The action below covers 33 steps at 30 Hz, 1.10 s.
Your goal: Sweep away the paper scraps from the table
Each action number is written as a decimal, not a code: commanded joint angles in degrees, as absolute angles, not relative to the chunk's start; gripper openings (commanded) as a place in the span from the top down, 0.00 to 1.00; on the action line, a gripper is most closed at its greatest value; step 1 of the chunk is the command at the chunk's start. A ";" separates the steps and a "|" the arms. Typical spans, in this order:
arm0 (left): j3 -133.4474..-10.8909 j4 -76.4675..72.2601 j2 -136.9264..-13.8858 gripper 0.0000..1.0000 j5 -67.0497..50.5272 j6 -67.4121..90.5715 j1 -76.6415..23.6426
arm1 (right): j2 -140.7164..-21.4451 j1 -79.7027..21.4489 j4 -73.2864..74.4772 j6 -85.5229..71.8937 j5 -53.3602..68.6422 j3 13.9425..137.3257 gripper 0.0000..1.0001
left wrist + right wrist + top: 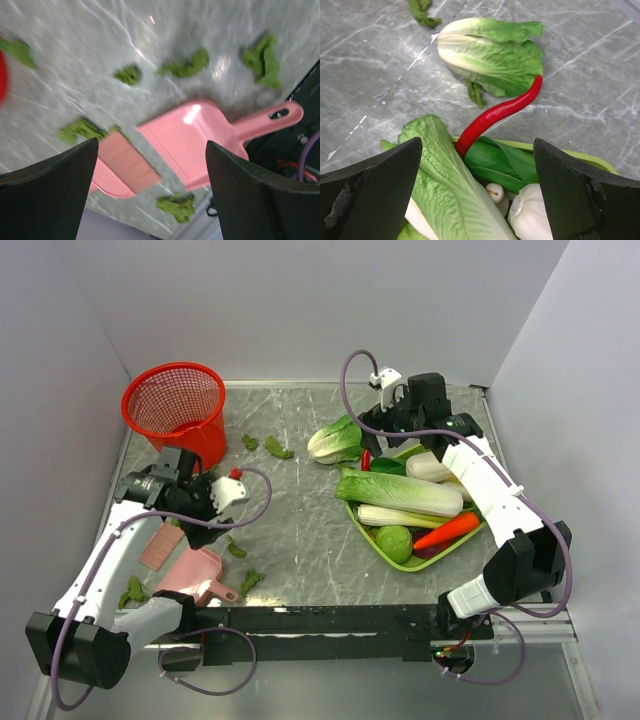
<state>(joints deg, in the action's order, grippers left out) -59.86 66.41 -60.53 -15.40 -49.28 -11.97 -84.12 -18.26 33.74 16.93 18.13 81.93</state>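
Observation:
Green paper scraps lie scattered on the marble table (300, 510): two near the back (278, 449), two by the front left (236, 549), one at the left edge (133, 592). The left wrist view shows several of these scraps (186, 66) around a pink dustpan (195, 145) and a pink brush (127, 162). My left gripper (188, 504) hangs open above the brush and dustpan (195, 575), touching neither. My right gripper (378, 423) is open over the tray's far end, above a red chilli (495, 112), holding nothing.
A red mesh basket (175, 400) stands at the back left. A lime green tray (366, 532) on the right holds toy vegetables. A pale cabbage (335, 440) lies on the table beside it. Grey walls close in the left, back and right.

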 commanded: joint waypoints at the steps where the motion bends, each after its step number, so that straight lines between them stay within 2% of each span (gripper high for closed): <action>1: -55.55 66.62 -60.29 0.11 -10.29 -50.10 -11.95 | -82.09 -19.16 34.01 16.61 21.45 81.12 0.00; 9: -53.00 64.16 -64.16 0.17 -12.04 -51.67 -11.95 | -82.18 -19.77 33.66 15.38 22.32 79.89 0.00; 14: -53.53 65.47 -67.84 0.31 -13.89 -58.52 -11.60 | -82.00 -20.04 33.92 15.38 21.89 79.37 0.00; 20: -52.03 65.92 -71.19 0.34 -18.54 -72.75 -10.02 | -82.09 -20.13 33.66 15.56 21.88 79.10 0.00; 33: -49.75 61.00 -80.06 0.43 -20.57 -79.27 -10.19 | -78.22 -20.30 33.49 16.87 19.78 73.74 0.00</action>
<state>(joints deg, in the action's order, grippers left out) -50.06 61.45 -78.96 -17.19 -74.85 -10.15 -81.25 -19.75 34.59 16.19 20.10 74.15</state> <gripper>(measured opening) 0.580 0.994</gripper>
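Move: The dustpan's middle lies about 6 cm back and 3 cm left of the left hand, some 14 cm below. At about that depth, the brush is 11 cm left and 2 cm ahead. The long green scrap is 6 cm right, level with the hand, and the small scrap 5 cm ahead and 4 cm right. From the right hand, the dustpan is roughly 44 cm left, 25 cm back and 24 cm below. Left hand sinks some 10 cm towards the dustpan, twisting clockwise, fingers half-closing; right eases down and back 5 cm. ##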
